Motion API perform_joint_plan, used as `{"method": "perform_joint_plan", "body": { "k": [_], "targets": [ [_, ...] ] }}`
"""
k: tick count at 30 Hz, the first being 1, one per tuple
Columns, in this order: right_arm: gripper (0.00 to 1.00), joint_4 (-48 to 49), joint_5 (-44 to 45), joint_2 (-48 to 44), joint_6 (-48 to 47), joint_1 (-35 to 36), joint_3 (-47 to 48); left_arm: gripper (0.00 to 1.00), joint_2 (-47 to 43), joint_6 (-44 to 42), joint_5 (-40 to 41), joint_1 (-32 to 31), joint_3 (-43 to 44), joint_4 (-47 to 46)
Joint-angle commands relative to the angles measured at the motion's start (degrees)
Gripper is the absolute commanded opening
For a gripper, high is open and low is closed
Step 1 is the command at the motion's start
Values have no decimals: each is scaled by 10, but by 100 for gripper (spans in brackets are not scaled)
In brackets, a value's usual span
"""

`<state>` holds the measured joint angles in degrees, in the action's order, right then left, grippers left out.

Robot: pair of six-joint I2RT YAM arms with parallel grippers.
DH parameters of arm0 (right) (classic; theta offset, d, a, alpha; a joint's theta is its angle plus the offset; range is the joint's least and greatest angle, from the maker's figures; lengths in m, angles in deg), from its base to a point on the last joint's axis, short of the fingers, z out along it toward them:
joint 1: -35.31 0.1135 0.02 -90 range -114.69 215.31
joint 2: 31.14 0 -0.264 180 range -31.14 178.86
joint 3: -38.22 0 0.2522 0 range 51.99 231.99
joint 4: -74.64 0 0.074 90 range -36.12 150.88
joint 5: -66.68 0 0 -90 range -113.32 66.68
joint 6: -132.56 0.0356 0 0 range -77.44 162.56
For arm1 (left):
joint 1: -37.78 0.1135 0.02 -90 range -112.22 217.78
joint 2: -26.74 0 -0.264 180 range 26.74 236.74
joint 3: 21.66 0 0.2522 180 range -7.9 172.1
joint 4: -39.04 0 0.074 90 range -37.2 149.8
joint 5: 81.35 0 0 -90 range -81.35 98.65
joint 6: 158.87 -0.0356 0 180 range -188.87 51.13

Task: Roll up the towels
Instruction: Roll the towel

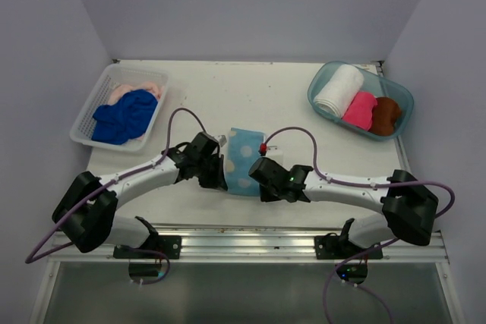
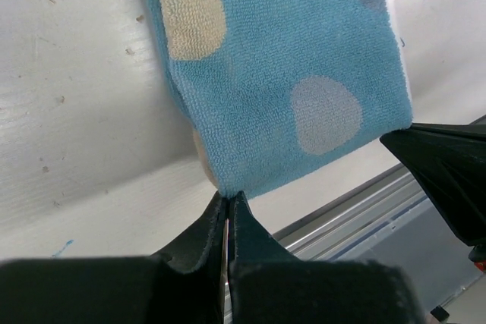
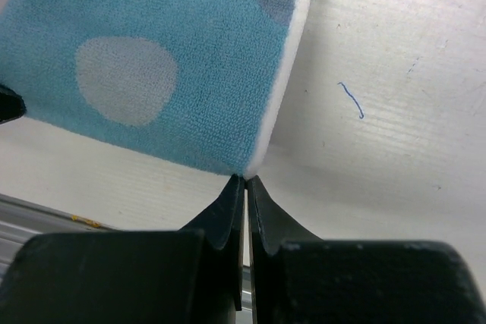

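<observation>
A light blue towel (image 1: pixel 241 158) with pale dots lies folded, its near edge raised, at the table's middle. My left gripper (image 1: pixel 220 180) is shut on its near left corner; in the left wrist view the fingertips (image 2: pixel 228 196) pinch the cloth's (image 2: pixel 281 73) tip. The near right corner is held by my right gripper (image 1: pixel 260 188), shut on it, and its jaws (image 3: pixel 245 179) meet at the towel's (image 3: pixel 167 58) white-edged corner. A royal blue towel (image 1: pixel 125 115) and a peach towel (image 1: pixel 137 90) lie loose in the basket. Rolled white (image 1: pixel 339 90), pink (image 1: pixel 360 110) and brown (image 1: pixel 386 115) towels sit in the tub.
The white lattice basket (image 1: pixel 85 123) stands at the back left. At the back right is the clear teal tub (image 1: pixel 319 85). A metal rail (image 1: pixel 243 237) runs along the table's near edge, just in front of both grippers.
</observation>
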<state>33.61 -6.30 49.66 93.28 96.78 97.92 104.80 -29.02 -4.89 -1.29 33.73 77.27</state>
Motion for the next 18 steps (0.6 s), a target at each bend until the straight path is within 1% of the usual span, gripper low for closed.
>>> {"method": "perform_joint_plan", "body": {
  "k": [1, 8, 14, 18],
  "targets": [
    [0, -31, 49, -20, -4, 0, 30, 0, -4, -2, -7, 11, 42, 22],
    [0, -41, 78, -3, -18, -4, 69, 0, 24, 2, -13, 19, 80, 34],
    [0, -32, 76, 23, -50, -34, 88, 0, 48, -7, -7, 30, 109, 36],
    [0, -22, 68, 47, -71, -58, 102, 0, 67, -7, -2, 35, 108, 23]
  ]
}}
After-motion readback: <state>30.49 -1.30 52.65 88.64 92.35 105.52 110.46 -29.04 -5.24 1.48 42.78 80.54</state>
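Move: Both hands already hold the near edge of the folded dotted towel about 5 cm above the table, one at each corner. The middle of its lying part is about 10 cm ahead of both, 6 cm to the left hand's right and 5 cm to the right hand's left, 4 cm below them. Its far edge is some 19 cm ahead of the left hand, 5 cm to its right. The teal tub is roughly 32 cm ahead and 34 cm right of the right hand. Keeping the two near corners pinched in shut fingers, both hands swing the raised edge forward over the towel's lying part towards its far edge, the left going about 3.5 cm and the right some 4.5 cm. They also climb a further 2 to 3 cm before the rise levels off and each just starts to sink, while the left drifts a centimetre to its right and the right hand's fingertips tip slightly outward, away from the base. ##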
